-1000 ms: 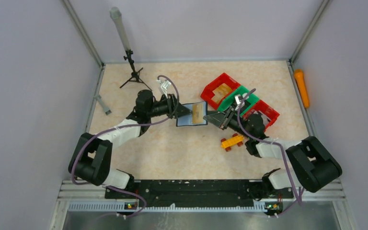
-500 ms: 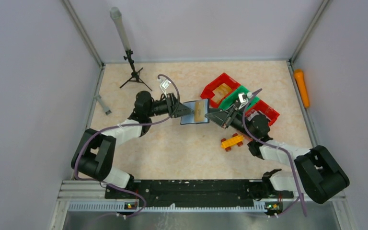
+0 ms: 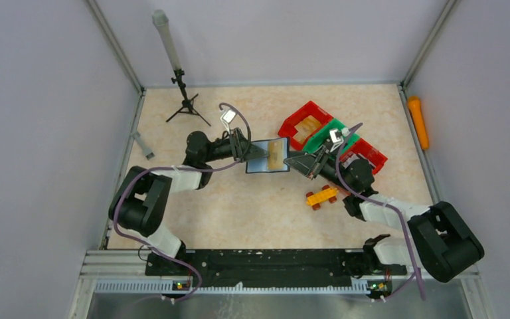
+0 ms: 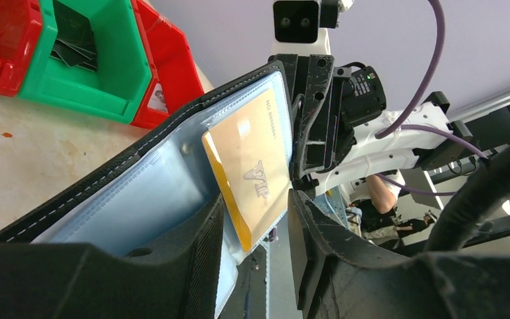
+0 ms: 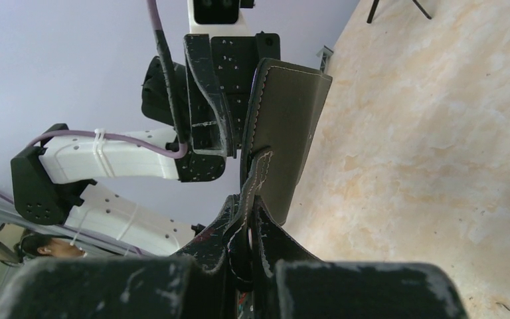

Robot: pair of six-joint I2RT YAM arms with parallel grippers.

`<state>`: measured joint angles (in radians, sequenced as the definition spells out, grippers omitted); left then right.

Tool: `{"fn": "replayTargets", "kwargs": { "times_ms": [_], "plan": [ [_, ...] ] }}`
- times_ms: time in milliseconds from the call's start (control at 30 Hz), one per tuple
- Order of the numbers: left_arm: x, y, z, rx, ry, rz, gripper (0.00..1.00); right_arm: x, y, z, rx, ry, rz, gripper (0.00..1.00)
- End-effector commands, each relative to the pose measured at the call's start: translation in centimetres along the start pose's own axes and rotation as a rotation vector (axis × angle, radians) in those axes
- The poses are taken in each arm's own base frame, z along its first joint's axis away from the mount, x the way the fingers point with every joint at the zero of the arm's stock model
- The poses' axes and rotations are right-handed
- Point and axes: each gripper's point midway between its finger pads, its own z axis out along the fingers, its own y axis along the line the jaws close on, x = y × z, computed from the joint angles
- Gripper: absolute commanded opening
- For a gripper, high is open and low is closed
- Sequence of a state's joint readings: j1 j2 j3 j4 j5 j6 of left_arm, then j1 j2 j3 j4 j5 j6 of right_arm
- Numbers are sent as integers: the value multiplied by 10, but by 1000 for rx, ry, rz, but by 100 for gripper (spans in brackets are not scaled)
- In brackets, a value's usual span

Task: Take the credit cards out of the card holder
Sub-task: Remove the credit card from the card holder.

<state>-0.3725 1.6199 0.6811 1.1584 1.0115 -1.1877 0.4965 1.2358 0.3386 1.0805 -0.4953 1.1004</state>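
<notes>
The black card holder (image 3: 260, 159) hangs open above the table between both grippers, its pale clear-sleeved inner face (image 4: 139, 193) turned toward the left wrist camera. A gold credit card (image 4: 252, 166) sticks partway out of a sleeve, and it also shows from above as the gold card (image 3: 277, 154). My left gripper (image 4: 255, 216) is open around that card's lower corner, with a gap showing on the right side. My right gripper (image 5: 251, 206) is shut on the holder's stitched black edge, and the holder's dark outer face (image 5: 285, 126) stands upright above it. From above, the left gripper (image 3: 248, 151) and right gripper (image 3: 294, 161) face each other.
Red and green bins (image 3: 332, 136) sit just behind the right gripper; dark items lie in the green bin (image 4: 80, 73). A yellow-orange toy car (image 3: 323, 197) lies in front of the right arm. A small tripod (image 3: 184, 100) stands far left, and an orange object (image 3: 417, 121) lies by the right wall.
The left arm's elbow has swung back and slightly right, toward the gripper. The right arm shifted slightly right and away. The holder stayed between the grippers, nudged a little toward the back.
</notes>
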Motion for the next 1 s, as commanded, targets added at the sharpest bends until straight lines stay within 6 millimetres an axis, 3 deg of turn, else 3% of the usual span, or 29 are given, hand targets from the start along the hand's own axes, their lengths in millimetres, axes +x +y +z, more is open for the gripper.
{"fn": "replayTargets", "kwargs": {
  "times_ms": [0, 100, 200, 400, 633, 733, 867, 967],
  "plan": [
    [-1, -6, -2, 5, 5, 66, 44, -12, 27, 5, -100, -33, -63, 0],
    [-3, -1, -3, -43, 1, 73, 47, -11, 26, 5, -97, -30, -69, 0],
    [-2, -10, -2, 10, 5, 67, 48, -9, 27, 8, -105, -12, -70, 0],
    [-2, -29, -3, 136, 3, 52, 42, -4, 30, 11, -125, 9, -67, 0],
    [-3, -34, -4, 133, 6, 71, 38, -1, 27, 12, -119, 23, -70, 0],
    [-3, -35, -5, 129, 7, 84, 28, 1, 24, 13, -105, 34, -74, 12],
    [-4, -34, -5, 125, 6, 84, 2, 1, 21, 14, -92, 36, -78, 24],
    [-4, -34, -5, 123, 8, 85, 0, 1, 21, 14, -89, 38, -82, 25]
  ]
}}
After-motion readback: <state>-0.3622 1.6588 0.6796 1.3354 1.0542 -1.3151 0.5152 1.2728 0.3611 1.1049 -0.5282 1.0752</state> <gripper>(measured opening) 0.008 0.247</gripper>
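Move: The gold credit card's middle lies about 4 cm to the right of the left hand and level with it, its near edge already between the half-open fingers. For the right hand, shut on the holder's right cover, the card is some 3 cm to the left and 1 cm ahead. From the left hand, the nearest red bin is roughly 14 cm ahead, 14 cm right and 13 cm below; the toy car is about 9 cm back, 19 cm right and 14 cm below. The left fingers shut fully on the card's near edge, pinching it from above and below, after a small dip of the hand and a rise that ends about 1 cm higher. As they close, the right hand, eased about 1 cm left towards the card, opens its fingers by roughly a quarter and loosens its grip on the holder's right cover. ##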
